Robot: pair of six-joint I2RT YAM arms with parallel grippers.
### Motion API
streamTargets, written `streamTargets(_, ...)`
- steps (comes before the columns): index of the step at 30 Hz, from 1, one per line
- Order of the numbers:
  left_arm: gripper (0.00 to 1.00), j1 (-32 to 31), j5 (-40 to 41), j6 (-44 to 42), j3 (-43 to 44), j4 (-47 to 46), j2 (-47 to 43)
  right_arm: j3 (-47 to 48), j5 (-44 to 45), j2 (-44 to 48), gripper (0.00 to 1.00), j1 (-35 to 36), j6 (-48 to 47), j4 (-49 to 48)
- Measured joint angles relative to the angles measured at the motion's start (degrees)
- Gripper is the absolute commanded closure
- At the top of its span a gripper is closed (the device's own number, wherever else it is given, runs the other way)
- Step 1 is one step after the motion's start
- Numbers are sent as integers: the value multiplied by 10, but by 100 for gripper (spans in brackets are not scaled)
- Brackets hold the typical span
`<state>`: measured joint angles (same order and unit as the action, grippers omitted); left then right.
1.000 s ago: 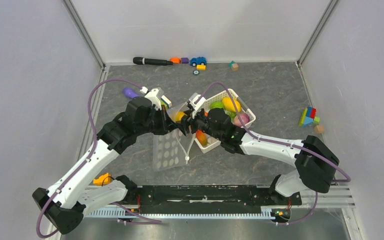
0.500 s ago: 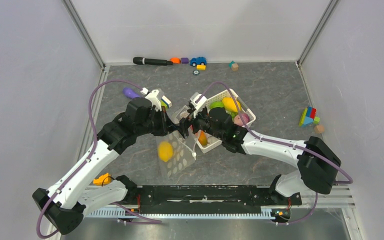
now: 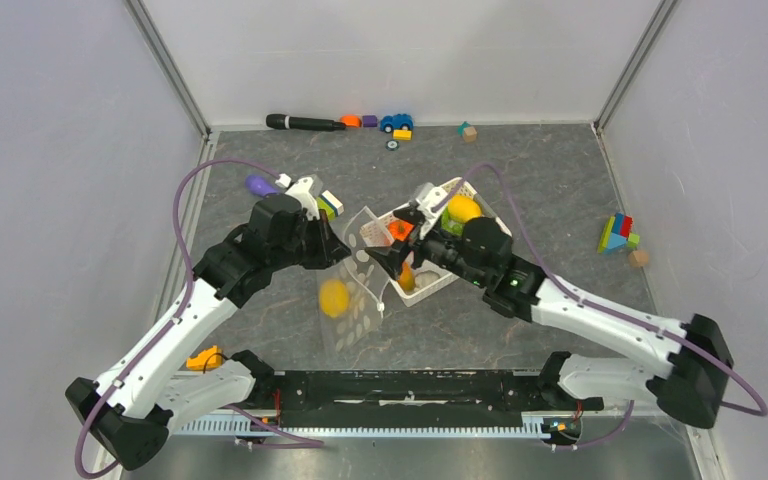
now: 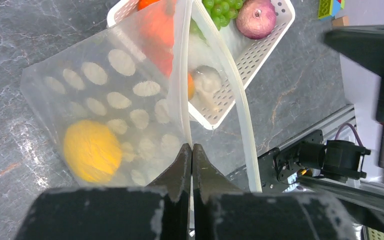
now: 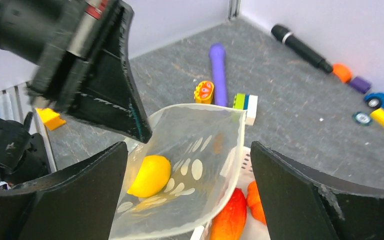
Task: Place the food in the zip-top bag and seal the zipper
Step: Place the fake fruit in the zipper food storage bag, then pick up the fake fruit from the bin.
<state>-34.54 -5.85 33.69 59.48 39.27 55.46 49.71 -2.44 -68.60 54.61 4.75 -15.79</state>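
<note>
The clear dotted zip-top bag (image 3: 360, 295) hangs open in the middle, with a yellow fruit (image 3: 333, 297) inside. My left gripper (image 3: 345, 250) is shut on one side of its mouth edge; in the left wrist view the jaws (image 4: 191, 147) pinch the zipper strip (image 4: 182, 100), and the other strip (image 4: 242, 125) bows away. My right gripper (image 3: 390, 262) is open and empty just right of the bag mouth. It frames the bag (image 5: 200, 150) and the fruit (image 5: 151, 175). The rest of the food lies in the white basket (image 3: 472, 190): purple onion (image 4: 255, 14), green grapes (image 4: 221, 10), red-orange fruit (image 5: 230, 217).
A purple toy eggplant (image 3: 260, 185) and a small block stack (image 3: 330, 204) lie behind the left gripper. A black toy microphone (image 3: 305, 123), a toy car (image 3: 396, 122) and loose blocks sit along the back wall. Coloured blocks (image 3: 617, 233) lie at the right.
The yellow fruit dropped from the bag mouth down into the bag. My right gripper let it go and drew back to the right toward the basket. The left gripper kept hold of the bag.
</note>
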Motion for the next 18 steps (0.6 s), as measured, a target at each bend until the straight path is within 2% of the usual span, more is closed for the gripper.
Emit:
streamTargets(4, 98, 3, 11, 0, 0, 0, 0, -33, 10, 80, 2, -4, -17, -4)
streamTargets(8, 98, 5, 15, 0, 0, 0, 0, -45, 50, 101, 2, -18, -20, 6)
streamTargets(15, 98, 7, 23, 0, 0, 0, -2, -45, 115, 25, 2, -97, 6, 53)
streamTargets(18, 98, 7, 27, 0, 0, 0, -7, -41, 114, -29, 5, -128, 9, 68)
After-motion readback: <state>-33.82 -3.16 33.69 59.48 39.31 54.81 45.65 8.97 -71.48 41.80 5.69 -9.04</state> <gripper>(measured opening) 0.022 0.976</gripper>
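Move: From the right hand, the grapes lie about 13 cm ahead, 14 cm to the right and 24 cm below. At a similar depth, the pumpkin is some 13 cm ahead and 4 cm right, the green cabbage 18 cm ahead and 11 cm right, and the yellow mango 20 cm ahead and 18 cm right. From the left hand, the grapes are roughly 15 cm ahead, 23 cm right and 20 cm below. From the bag mouth the open right hand arcs right, forward and down about 15 cm towards the grapes. ##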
